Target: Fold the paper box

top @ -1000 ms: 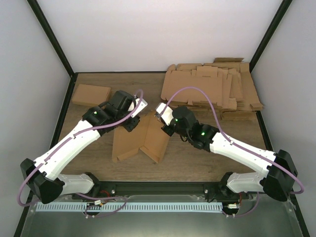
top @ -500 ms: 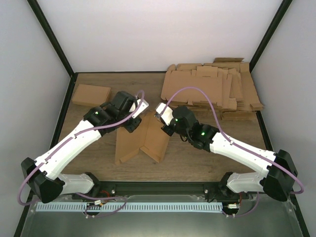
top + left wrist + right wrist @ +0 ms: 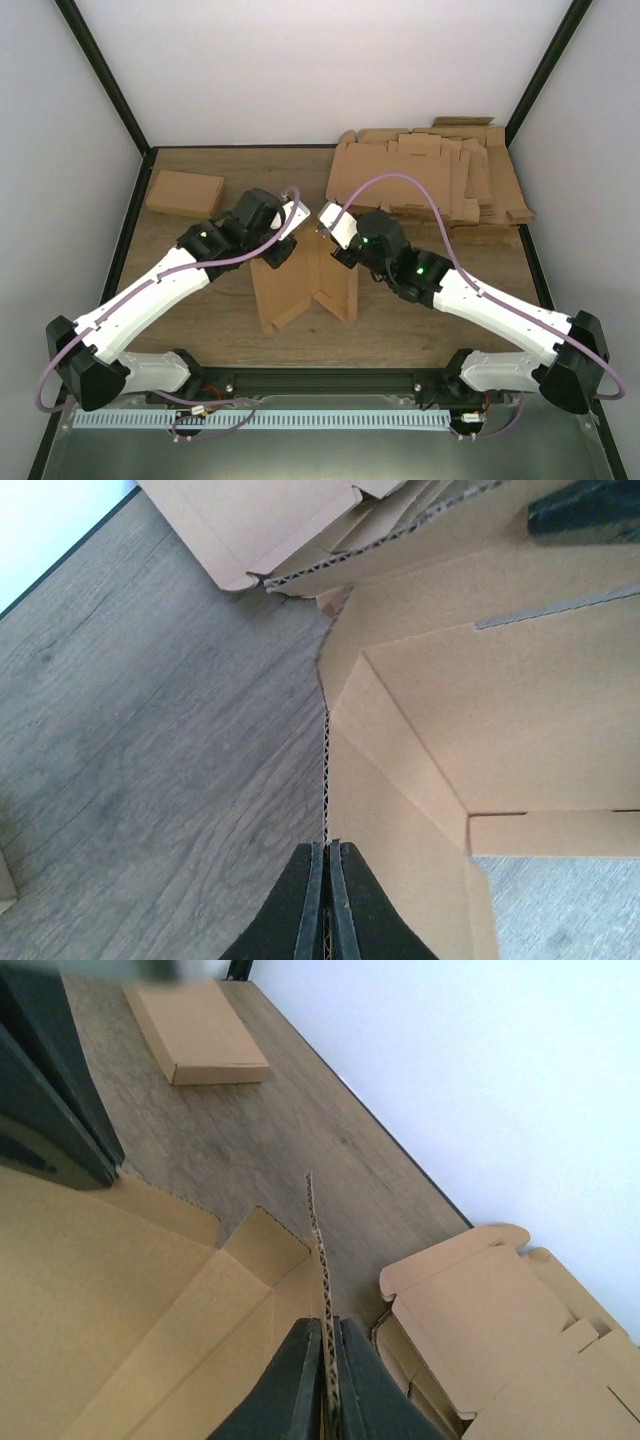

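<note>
The paper box (image 3: 292,292) is a plain brown die-cut sheet standing half folded at the middle of the table, its side panels raised. My left gripper (image 3: 279,251) is shut on the edge of the box's left panel; in the left wrist view the pads (image 3: 327,846) pinch the corrugated edge of the paper box (image 3: 500,710). My right gripper (image 3: 336,256) is shut on the right panel's edge; in the right wrist view the black fingers (image 3: 327,1324) clamp the thin edge of the paper box (image 3: 120,1290). The two grippers face each other across the box.
A thick pile of flat brown cardboard sheets (image 3: 430,180) lies at the back right, close behind the right gripper. A closed flat cardboard box (image 3: 184,192) rests at the back left. Black frame posts and white walls border the table.
The left gripper has closed on the box's left panel edge. It has shifted slightly right, the right gripper has risen a little, and the box's panels now stand more upright and closer together.
</note>
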You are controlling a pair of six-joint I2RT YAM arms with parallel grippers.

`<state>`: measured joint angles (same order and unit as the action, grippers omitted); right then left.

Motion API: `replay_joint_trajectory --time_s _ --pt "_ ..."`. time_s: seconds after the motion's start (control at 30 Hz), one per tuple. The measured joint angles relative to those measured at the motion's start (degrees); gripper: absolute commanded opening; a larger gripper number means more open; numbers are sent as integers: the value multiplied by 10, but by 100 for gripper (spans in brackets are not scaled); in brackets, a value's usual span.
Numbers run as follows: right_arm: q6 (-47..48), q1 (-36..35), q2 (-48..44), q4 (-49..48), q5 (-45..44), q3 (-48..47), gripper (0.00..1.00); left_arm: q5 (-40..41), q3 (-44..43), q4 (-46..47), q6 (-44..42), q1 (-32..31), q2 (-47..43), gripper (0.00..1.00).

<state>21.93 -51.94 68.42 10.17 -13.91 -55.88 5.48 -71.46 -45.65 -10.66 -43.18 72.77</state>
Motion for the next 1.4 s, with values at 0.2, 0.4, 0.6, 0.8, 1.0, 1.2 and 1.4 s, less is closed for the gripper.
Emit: replay_joint_trajectory --time_s 0.2,0.4,0.6,0.8,1.0,1.2,1.4 --pt "-3 0 -20 -21 0 33 5 6 57 54 -7 -18 -20 4" --pt "-22 0 -50 -93 12 97 6 55 106 92 -11 -66 -55 4" --pt "-50 0 -94 -168 35 163 10 104 145 116 -6 -115 -91 4" --pt "-98 0 -130 -197 65 211 23 156 168 125 10 -174 -115 4" --pt "-165 0 -176 -165 103 234 33 205 172 124 32 -225 -116 4" --pt "-223 0 -191 -86 103 216 51 249 157 109 36 -248 -96 4" --pt "-259 0 -192 -17 91 181 58 273 143 97 29 -252 -86 4"
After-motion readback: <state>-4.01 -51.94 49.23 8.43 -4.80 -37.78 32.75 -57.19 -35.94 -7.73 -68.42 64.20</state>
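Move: The partly folded paper box hangs pinched between both hands, its middle about 6 cm back, 4 cm right and 10 cm below the left hand, and from the right hand roughly 7 cm back, 4 cm left and 12 cm below. The flat cardboard stack lies some 26 cm ahead and 28 cm right of the right hand, 25 cm lower; the closed carton is about 21 cm ahead and 28 cm left of the left hand, 22 cm below. The box is drawn back towards the bases by both hands: the left keeps its pinch on the panel edge and goes about 7 cm back and 3 cm right, tipping its fingers upward. The right goes back some 6 cm, also right and down, rolls its left side up, then tips down late as its fingers open to about half around the edge they held. ##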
